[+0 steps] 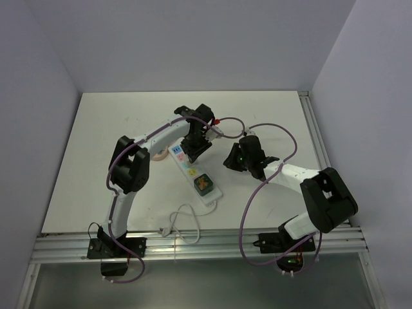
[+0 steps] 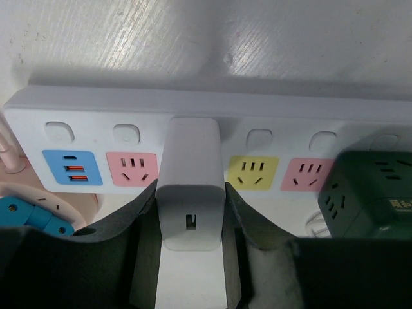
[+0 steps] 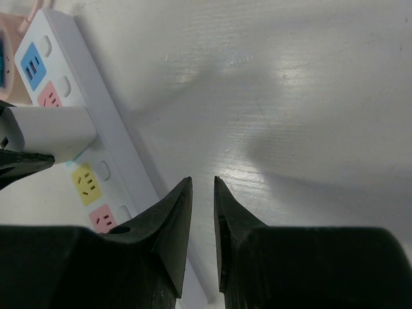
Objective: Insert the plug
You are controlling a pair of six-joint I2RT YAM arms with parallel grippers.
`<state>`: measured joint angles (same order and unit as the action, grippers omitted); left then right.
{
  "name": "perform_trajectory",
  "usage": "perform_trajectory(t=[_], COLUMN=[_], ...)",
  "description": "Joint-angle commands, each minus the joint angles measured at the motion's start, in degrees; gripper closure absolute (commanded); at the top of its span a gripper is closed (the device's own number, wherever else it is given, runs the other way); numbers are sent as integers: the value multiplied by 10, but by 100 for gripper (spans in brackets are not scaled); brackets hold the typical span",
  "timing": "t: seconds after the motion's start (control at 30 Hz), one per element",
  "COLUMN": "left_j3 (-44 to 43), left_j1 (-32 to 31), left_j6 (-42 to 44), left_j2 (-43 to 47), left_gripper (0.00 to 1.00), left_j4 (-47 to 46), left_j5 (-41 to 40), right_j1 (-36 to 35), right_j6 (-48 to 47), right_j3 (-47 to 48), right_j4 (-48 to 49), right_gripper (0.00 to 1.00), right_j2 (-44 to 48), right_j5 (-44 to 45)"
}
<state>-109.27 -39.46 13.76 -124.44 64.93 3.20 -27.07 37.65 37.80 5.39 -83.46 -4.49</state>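
My left gripper (image 2: pixel 191 215) is shut on the white plug (image 2: pixel 191 187), a boxy charger with a small port in its rear face. The plug stands against the white power strip (image 2: pixel 270 106), between a pink socket (image 2: pixel 131 168) and a yellow socket (image 2: pixel 252 172); its prongs are hidden. From above, the left gripper (image 1: pixel 193 145) sits over the far end of the strip (image 1: pixel 212 198). My right gripper (image 3: pixel 203 183) is shut with nothing in it, just right of the strip (image 3: pixel 119 138), and the plug (image 3: pixel 48 132) shows at its left. In the top view the right gripper (image 1: pixel 235 159) hangs beside the strip.
A dark green cube adapter (image 2: pixel 370 193) sits in the strip's near part (image 1: pixel 203 184). Blue USB ports (image 2: pixel 72 168) mark the strip's far end, next to a pink object (image 1: pixel 159 153). A loose white cable (image 1: pixel 183 222) lies by the table's front edge.
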Motion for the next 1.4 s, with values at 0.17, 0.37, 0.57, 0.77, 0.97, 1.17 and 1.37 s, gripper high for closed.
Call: perform_trajectory(t=[0.17,0.37,0.57,0.77,0.97,1.17,1.37], left_j3=[63,126,158,127,97,64,33], left_j1=[-3,-4,-1,1,9,20,32], left_j6=[-8,-14,-18,-26,-22,-22,-26], left_j2=[6,46,50,43,52,68,82], left_gripper=[100,100,100,89,57,25,7], left_j4=[-35,-95,-130,-123,-107,-110,-110], left_j5=[0,16,37,30,21,9,1], right_j1=[5,5,6,6,6,6,7], right_j6=[-1,-1,-2,-3,-3,-3,-3], right_j3=[-4,-2,0,3,3,4,5], right_j4=[19,18,14,9,10,10,9], right_gripper=[73,73,73,73,73,73,73], right_j2=[15,15,19,19,19,19,22], right_j5=[5,3,3,3,4,4,7])
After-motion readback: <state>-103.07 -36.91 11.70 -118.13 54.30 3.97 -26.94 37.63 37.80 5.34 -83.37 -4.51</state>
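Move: The left hand already grips the white plug, its middle about 1 cm below the hand point, standing on the power strip's third socket some 4 cm straight below. The green adapter sits about 9 cm back and 5 cm to the right, the round pink socket roughly 3 cm ahead and 11 cm to the left, both about 4 cm lower. From the idle right hand the white plug is some 17 cm left, 2 cm ahead and about 1 cm lower. Left hand tilts slightly on the white plug, opens wide to let go, then leaves forward and up, about 3 cm. ##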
